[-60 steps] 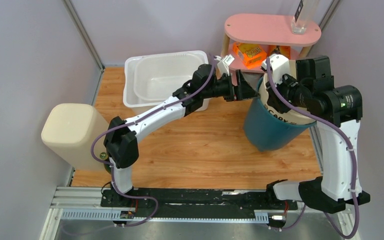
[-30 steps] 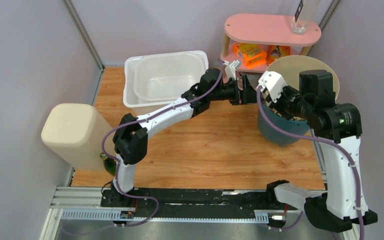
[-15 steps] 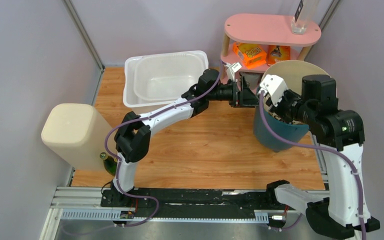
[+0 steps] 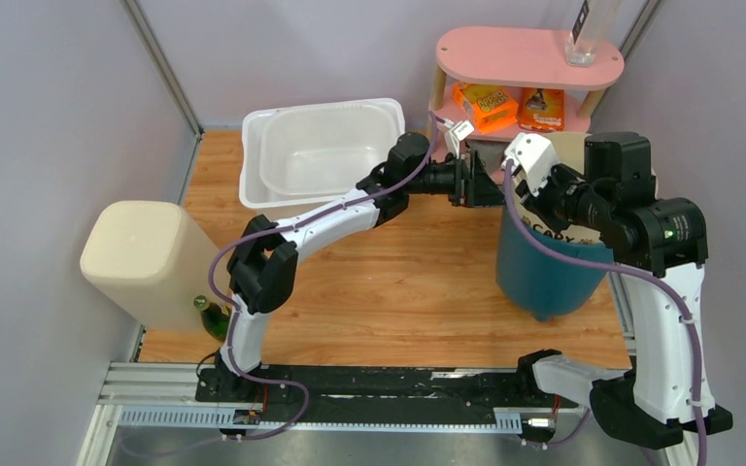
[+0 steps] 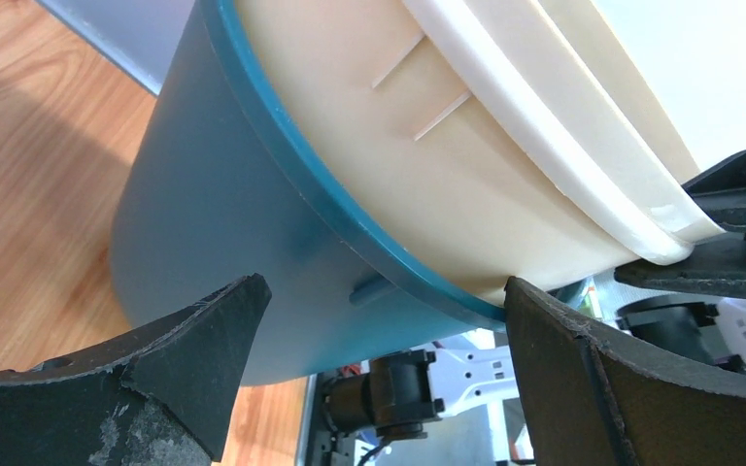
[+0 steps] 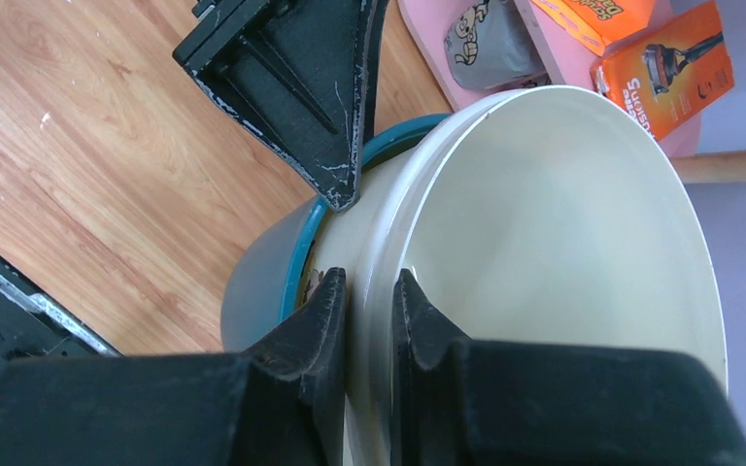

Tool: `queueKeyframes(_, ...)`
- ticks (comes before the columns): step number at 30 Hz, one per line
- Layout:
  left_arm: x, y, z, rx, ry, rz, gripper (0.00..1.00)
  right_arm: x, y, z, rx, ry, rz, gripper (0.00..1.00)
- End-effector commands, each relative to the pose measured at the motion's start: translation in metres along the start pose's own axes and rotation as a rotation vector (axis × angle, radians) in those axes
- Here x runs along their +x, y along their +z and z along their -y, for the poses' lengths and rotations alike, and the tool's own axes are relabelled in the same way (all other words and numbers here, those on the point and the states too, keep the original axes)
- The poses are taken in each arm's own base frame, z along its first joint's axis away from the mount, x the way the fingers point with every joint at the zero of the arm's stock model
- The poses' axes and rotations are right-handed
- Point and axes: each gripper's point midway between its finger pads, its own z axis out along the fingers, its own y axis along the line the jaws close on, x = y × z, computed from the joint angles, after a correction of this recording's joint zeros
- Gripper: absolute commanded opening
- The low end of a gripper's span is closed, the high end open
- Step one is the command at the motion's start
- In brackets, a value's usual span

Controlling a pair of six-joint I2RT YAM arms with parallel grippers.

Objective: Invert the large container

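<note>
The large container is a teal bucket (image 4: 544, 277) with a cream liner (image 4: 568, 233) nested inside, at the table's right side, tilted with its opening toward the back. My right gripper (image 4: 527, 189) is shut on the cream liner's rim; the right wrist view shows the fingers pinching the rim (image 6: 369, 282) next to the cream inside (image 6: 563, 223) and the teal wall (image 6: 262, 291). My left gripper (image 4: 486, 184) is open at the bucket's left side; in the left wrist view its jaws (image 5: 384, 291) straddle the teal wall (image 5: 223, 194) just under the cream liner (image 5: 427, 175), one fingertip touching the teal lip.
A white tub (image 4: 321, 155) stands at the back left. A pink shelf (image 4: 529, 53) with orange boxes (image 4: 486, 102) and a clear glass (image 4: 588, 29) is right behind the bucket. A cream bin (image 4: 141, 257) and a green bottle (image 4: 212, 316) are at the near left.
The right gripper had tipped the bucket up so that its opening faced the camera; it has now tipped it further, with the opening turning away from the camera. The left gripper stayed by the rim.
</note>
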Motion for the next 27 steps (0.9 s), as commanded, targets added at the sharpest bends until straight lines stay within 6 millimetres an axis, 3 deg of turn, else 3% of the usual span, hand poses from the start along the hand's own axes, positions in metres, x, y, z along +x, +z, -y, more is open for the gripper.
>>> queueKeyframes(1,0.136,-0.028,-0.152,-0.438,-0.122,-0.317,1.00,-0.194,-0.166,0.092,0.623,-0.361,0.864,0.00)
queueKeyframes(7,0.135,-0.033,-0.159,-0.474,-0.063,-0.326,1.00,-0.215,-0.179,0.098,0.616,-0.320,0.942,0.00)
queueKeyframes(11,0.113,-0.043,-0.157,-0.509,0.052,-0.321,1.00,-0.196,-0.152,0.092,0.579,-0.315,0.874,0.00)
queueKeyframes(15,0.054,-0.068,-0.119,-0.425,0.175,-0.223,1.00,-0.166,-0.109,0.070,0.468,-0.314,0.785,0.00)
queueKeyframes(16,0.033,-0.080,-0.101,-0.393,0.247,-0.189,1.00,-0.160,-0.102,0.063,0.435,-0.301,0.774,0.00)
queueKeyframes(17,0.027,-0.088,-0.093,-0.377,0.292,-0.174,1.00,-0.157,-0.095,0.055,0.395,-0.306,0.771,0.00)
queueKeyframes(18,0.008,-0.101,-0.065,-0.337,0.412,-0.141,1.00,-0.155,-0.091,0.046,0.355,-0.331,0.780,0.00)
queueKeyframes(19,0.009,-0.109,-0.057,-0.321,0.466,-0.141,1.00,-0.154,-0.089,0.039,0.327,-0.348,0.785,0.00)
queueKeyframes(20,-0.003,-0.121,-0.027,-0.277,0.623,-0.122,1.00,-0.154,-0.087,0.033,0.300,-0.358,0.795,0.00)
queueKeyframes(21,0.002,-0.129,-0.021,-0.269,0.671,-0.136,1.00,-0.154,-0.086,0.027,0.269,-0.373,0.807,0.00)
queueKeyframes(22,-0.006,-0.140,0.005,-0.240,0.822,-0.118,1.00,-0.154,-0.083,0.019,0.233,-0.395,0.813,0.00)
queueKeyframes(23,-0.001,-0.148,0.009,-0.240,0.867,-0.139,1.00,-0.153,-0.082,0.010,0.190,-0.431,0.822,0.00)
queueKeyframes(24,-0.007,-0.158,0.028,-0.227,0.996,-0.130,1.00,-0.152,-0.080,0.001,0.150,-0.465,0.830,0.00)
queueKeyframes(27,-0.001,-0.181,0.046,-0.223,1.231,-0.209,1.00,-0.148,-0.077,-0.019,0.072,-0.550,0.850,0.00)
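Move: Standing under the right hand, which already pinches the near-left rim of the nested cream containers, is the teal container they sit in: its middle is about 5 cm ahead, 3 cm right and 15 cm below that hand. The pink shelf is roughly 25 cm straight ahead of it; the white tub lies some 42 cm left and 20 cm ahead, 30 cm lower. From the open left hand, the teal container's middle is about 13 cm right, level fore-and-aft, 10 cm below. After both hands creep forward a couple of centimetres, the left hand comes free of the teal rim and retreats about 15 cm left, rising 6 cm and rolling some 50 degrees with its far side going up, fingers still wide open. The right hand keeps its pinch on the cream rim and swings the whole stack left after it, 7 to 8 cm with a late rise, turning counter-clockwise about 20 degrees. ##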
